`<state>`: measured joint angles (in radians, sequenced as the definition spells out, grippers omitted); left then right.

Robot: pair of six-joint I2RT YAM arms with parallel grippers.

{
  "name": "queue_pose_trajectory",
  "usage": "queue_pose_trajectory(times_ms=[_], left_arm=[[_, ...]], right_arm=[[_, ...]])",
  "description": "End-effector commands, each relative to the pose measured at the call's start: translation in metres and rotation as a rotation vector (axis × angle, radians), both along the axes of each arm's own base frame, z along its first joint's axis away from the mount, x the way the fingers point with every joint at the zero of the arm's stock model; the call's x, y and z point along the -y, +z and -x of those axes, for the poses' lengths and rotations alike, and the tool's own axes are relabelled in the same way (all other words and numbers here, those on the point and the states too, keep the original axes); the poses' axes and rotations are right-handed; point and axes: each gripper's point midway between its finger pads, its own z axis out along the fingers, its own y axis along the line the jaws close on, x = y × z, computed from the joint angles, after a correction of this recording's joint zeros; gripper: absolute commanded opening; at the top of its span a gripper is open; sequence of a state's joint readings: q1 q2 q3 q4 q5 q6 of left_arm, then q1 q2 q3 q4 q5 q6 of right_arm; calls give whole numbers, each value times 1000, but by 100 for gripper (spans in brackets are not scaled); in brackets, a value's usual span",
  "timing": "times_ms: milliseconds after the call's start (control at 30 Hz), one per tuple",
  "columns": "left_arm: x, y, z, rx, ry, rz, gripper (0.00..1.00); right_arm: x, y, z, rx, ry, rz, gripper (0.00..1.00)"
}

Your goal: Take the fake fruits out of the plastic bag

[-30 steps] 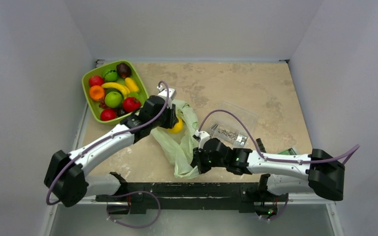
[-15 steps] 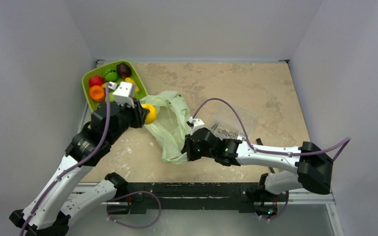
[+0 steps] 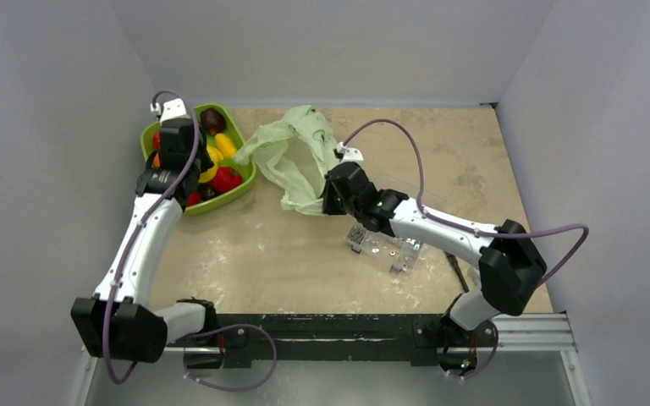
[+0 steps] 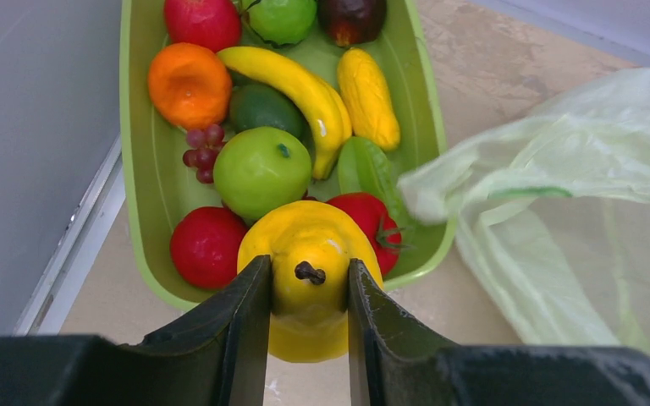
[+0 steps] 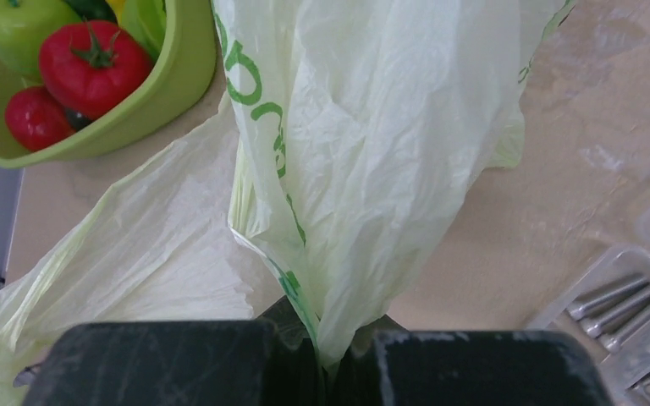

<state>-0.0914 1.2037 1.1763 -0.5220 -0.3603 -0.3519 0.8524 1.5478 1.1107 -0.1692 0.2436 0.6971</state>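
Observation:
My left gripper (image 4: pixel 309 283) is shut on the yellow fake fruit (image 4: pixel 309 245), which has a dark stem. It holds the fruit over the near rim of the green tray (image 4: pixel 135 169); the fruit also shows from above (image 3: pixel 209 174). My right gripper (image 5: pixel 330 351) is shut on a fold of the pale green plastic bag (image 5: pixel 372 127) and holds it lifted above the table; the bag hangs limp in the top view (image 3: pixel 300 148). Nothing shows inside the bag. Red and green fruits lie in the tray; I cannot tell which came from the bag.
The tray (image 3: pixel 241 182) stands at the far left against the wall, filled with several fruits, a banana and an orange one. A clear box of screws (image 3: pixel 385 245) lies under my right arm, with a small dark tool (image 3: pixel 455 269) beside it.
My left gripper has carried the yellow fruit left, from the bag's mouth to the tray. My right gripper has lifted the bag and moved it to the far middle of the table.

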Motion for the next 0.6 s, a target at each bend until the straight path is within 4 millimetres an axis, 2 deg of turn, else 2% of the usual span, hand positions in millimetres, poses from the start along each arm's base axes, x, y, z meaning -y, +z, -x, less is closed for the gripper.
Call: queue_pose_trajectory(times_ms=[0, 100, 133, 167, 200, 233, 333, 433, 500, 533, 567], left_arm=[[-9, 25, -52, 96, 5, 3, 0], [-12, 5, -79, 13, 1, 6, 0], [-12, -7, -88, -25, -3, 6, 0], [-11, -9, -93, -41, -11, 8, 0], [-11, -20, -100, -77, -13, 3, 0], [-12, -25, -104, -94, -10, 3, 4], [-15, -47, -116, -160, -13, 14, 29], [-15, -60, -117, -201, -15, 38, 48], [-14, -59, -115, -195, -11, 44, 88], [-14, -57, -114, -193, -12, 45, 98], [-14, -55, -111, -196, -10, 44, 100]], right_arm=[[15, 19, -39, 74, -48, 70, 0], [21, 17, -56, 76, -62, 100, 0], [21, 17, -61, 76, -64, 104, 0], [22, 16, -65, 71, -62, 108, 0], [20, 15, -66, 68, -53, 112, 0], [19, 13, -68, 65, -43, 117, 0], [16, 9, -69, 54, -8, 144, 3], [16, 13, -65, 56, 24, 161, 12], [19, 18, -61, 68, 39, 165, 24], [20, 21, -60, 75, 42, 167, 32], [22, 24, -59, 79, 47, 170, 39]])
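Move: The left hand, holding the yellow fruit, is bound for the green bowl, its middle about 9 cm ahead, 8 cm left and 18 cm below. In it the bananas lie some 10 cm ahead and 5 left, the green apple 6 ahead and 7 left, the tomato 3 ahead and 1 right. The right hand, holding the empty bag, has bare table about 12 cm ahead and 14 below; the parts box is 10 cm back and 20 right. Left fingers let go of the yellow fruit, spreading wide at the end of a reach of about 11 cm forward and 9 cm down over the bowl, with the wrist tipping down some 15 degrees. The right hand draws the bag about 6 cm forward and slightly right, rising a little and then sinking, while it rolls about 10 degrees and its fingers begin to part around the plastic. ##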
